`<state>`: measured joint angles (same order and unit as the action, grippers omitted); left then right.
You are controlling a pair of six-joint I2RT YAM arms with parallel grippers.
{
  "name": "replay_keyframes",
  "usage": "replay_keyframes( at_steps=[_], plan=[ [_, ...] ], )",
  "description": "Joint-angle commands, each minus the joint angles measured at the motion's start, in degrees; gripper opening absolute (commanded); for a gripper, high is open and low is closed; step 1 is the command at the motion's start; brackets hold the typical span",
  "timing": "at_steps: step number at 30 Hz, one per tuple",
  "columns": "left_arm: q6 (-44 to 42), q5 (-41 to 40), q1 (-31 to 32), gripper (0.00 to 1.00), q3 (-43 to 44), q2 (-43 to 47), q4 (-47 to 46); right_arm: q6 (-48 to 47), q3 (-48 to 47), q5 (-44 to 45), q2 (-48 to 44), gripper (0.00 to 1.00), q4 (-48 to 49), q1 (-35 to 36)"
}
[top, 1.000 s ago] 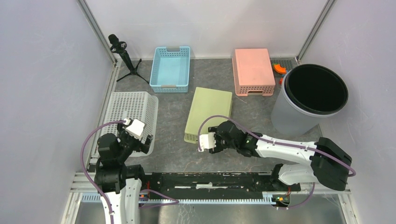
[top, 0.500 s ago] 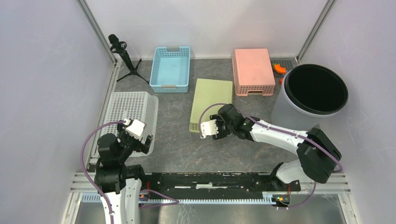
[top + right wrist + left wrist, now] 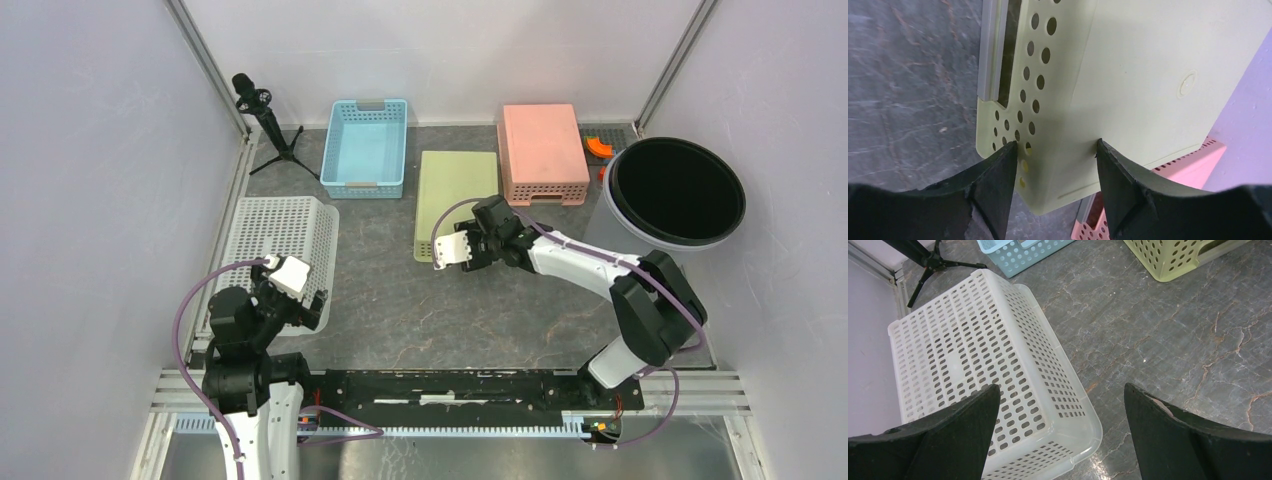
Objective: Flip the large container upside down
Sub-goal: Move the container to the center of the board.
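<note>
A pale green container (image 3: 457,195) lies bottom up in the middle of the table, its long side running front to back. My right gripper (image 3: 472,258) is at its near right corner. In the right wrist view the fingers (image 3: 998,175) press on that corner of the green container (image 3: 1128,75), one on the perforated end wall and one on the flat bottom, so my right gripper (image 3: 1055,145) is shut on it. A big grey round bin (image 3: 640,240) stands upright at the right. My left gripper (image 3: 312,303) hangs open over the near corner of an overturned white basket (image 3: 280,240).
A blue basket (image 3: 366,150) stands upright at the back. A pink basket (image 3: 541,150) lies bottom up just right of the green one. A black tripod (image 3: 265,115) stands at the back left. In the left wrist view the white basket (image 3: 973,375) lies under my left gripper (image 3: 1062,387).
My right gripper has moved away from the arm bases, and the green container has gone with it, sliding back and straightening beside the pink basket. The left arm has not moved.
</note>
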<state>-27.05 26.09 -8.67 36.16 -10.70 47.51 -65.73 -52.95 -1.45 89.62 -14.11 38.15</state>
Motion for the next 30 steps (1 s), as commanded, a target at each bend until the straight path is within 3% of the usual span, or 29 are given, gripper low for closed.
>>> replay_keyframes(
  at_steps=[1,14,30],
  plan=[
    [-1.6,0.5,-0.6,1.0,1.5,0.5,-1.0,-3.3,-3.1,0.2,4.6,0.63,-5.1,-2.5],
    [-1.6,0.5,-0.6,1.0,1.6,0.1,-1.1,-10.0,-13.7,3.3,13.4,0.64,-6.7,-7.5],
    [-1.6,0.5,-0.5,1.0,1.6,-0.1,-1.0,-6.3,-24.1,8.1,22.1,0.64,-3.5,-8.7]
  ],
)
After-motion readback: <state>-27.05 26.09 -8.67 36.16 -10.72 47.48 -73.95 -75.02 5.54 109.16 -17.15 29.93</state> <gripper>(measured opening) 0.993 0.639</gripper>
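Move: The upturned green container already touches the right gripper, whose fingers straddle its near edge by the near right corner; its middle lies about 15 cm ahead, 6 cm left and 5 cm lower. The pink container is some 32 cm ahead and 22 cm right, the blue one 32 cm ahead and 36 cm left. From the left gripper the green container is roughly 30 cm ahead, 40 cm right and 15 cm lower. Keep the right fingers at their part-open spread on the green container's near edge, and push the container along the table, about 12 cm straight forward into the gap between the blue and pink containers. Hold the height, slow towards the end, and let the wrist roll some 10 degrees, left side down. ##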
